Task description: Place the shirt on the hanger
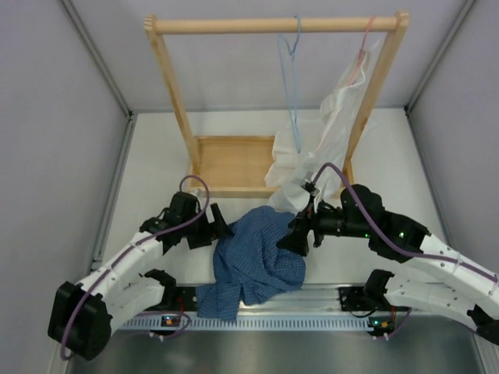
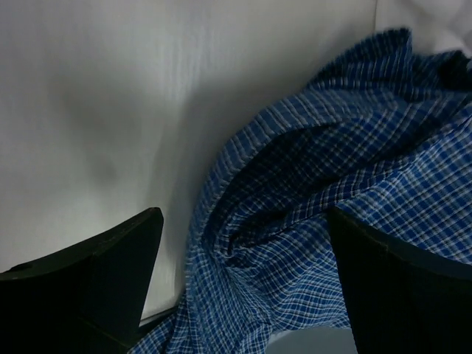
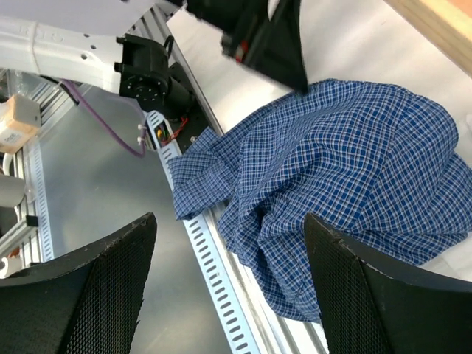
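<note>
The dark blue checked shirt [image 1: 257,257] lies crumpled on the white table between the two arms, one edge hanging over the slotted rail. The light blue wire hanger [image 1: 292,86] hangs bare from the wooden bar at the back. My left gripper [image 1: 222,226] is open at the shirt's left edge. In the left wrist view the left gripper [image 2: 245,217] has shirt [image 2: 332,184] folds between its fingers, not pinched. My right gripper [image 1: 300,238] hovers open over the shirt's right side. In the right wrist view the right gripper [image 3: 230,221] is above the shirt [image 3: 346,155].
A wooden rack [image 1: 273,25] stands at the back with a wooden tray base [image 1: 234,160]. A white shirt [image 1: 327,132] hangs from a pink hanger [image 1: 360,54] on the rack's right side. A slotted metal rail [image 1: 312,300] runs along the near edge. Grey walls stand on both sides.
</note>
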{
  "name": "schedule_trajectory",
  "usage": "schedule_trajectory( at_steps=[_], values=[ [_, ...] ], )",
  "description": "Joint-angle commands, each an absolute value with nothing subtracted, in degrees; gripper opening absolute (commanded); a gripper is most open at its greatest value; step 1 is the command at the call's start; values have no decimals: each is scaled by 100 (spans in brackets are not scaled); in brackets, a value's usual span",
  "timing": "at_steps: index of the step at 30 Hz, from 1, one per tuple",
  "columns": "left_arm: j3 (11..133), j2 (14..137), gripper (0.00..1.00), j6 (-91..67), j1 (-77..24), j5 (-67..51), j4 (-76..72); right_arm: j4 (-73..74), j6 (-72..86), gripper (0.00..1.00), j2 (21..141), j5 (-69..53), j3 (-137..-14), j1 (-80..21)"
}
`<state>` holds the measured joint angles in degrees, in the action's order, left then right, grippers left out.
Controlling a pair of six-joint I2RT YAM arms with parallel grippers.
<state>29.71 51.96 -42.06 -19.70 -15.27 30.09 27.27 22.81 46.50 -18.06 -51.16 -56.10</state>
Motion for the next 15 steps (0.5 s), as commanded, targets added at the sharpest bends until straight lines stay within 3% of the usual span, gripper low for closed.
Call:
schedule_trajectory(
  at_steps=[1, 3, 5, 8, 9, 12, 15],
  values=[
    [2918, 5650, 94, -4711, -3020, -1478, 1820, 2584, 2127, 78, 4307, -1661, -5107, -5713],
    [2901, 5914, 89, -4720, -3216, -1153, 1767, 2602, 2144, 78, 4184, -1652, -4966, -5704],
    [2743, 6090, 70, -4720, -3243, -1178, 1531, 2628, 2144, 78, 4000, -1652, -4852, -5704],
    [2742, 5933, 29, -4711, -3243, -1108, 1494, 2707, 2110, 78, 3797, -1574, -4799, -5704],
    [2794, 5846, 20, -4650, -3243, -1116, 1485, 2751, 2092, 78, 3753, -1538, -4799, -5704],
    [3145, 5310, 2, -4413, -3243, -1239, 1520, 2777, 2030, 79, 3726, -1477, -4799, -5704],
    [3742, 4844, 0, -4185, -3252, -1283, 1756, 2847, 1986, 79, 3753, -1284, -4808, -5704]
  ],
)
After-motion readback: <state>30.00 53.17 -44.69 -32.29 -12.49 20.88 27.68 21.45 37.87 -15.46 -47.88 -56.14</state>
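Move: The shirt's upper left edge, the fold to be gripped, lies about 5 cm right of the open left hand, 2 cm nearer the base and 3 cm lower; the spread shirt's middle is some 12 cm right and 9 cm back of the hand. The rack's tray has its middle roughly 20 cm ahead and 15 cm to its right. The right hand has that shirt edge about 15 cm to its left, 6 cm ahead and 20 cm below. Rightward and a little down and back, the left hand slides its open fingers over the shirt's upper left edge, about 5 cm in all. The fingers then shut fully, pinching the fold, and the hand rises some 4 to 5 cm from its lowest point, easing forward again. The right hand, still open above the shirt, drifts about 2 cm right. ##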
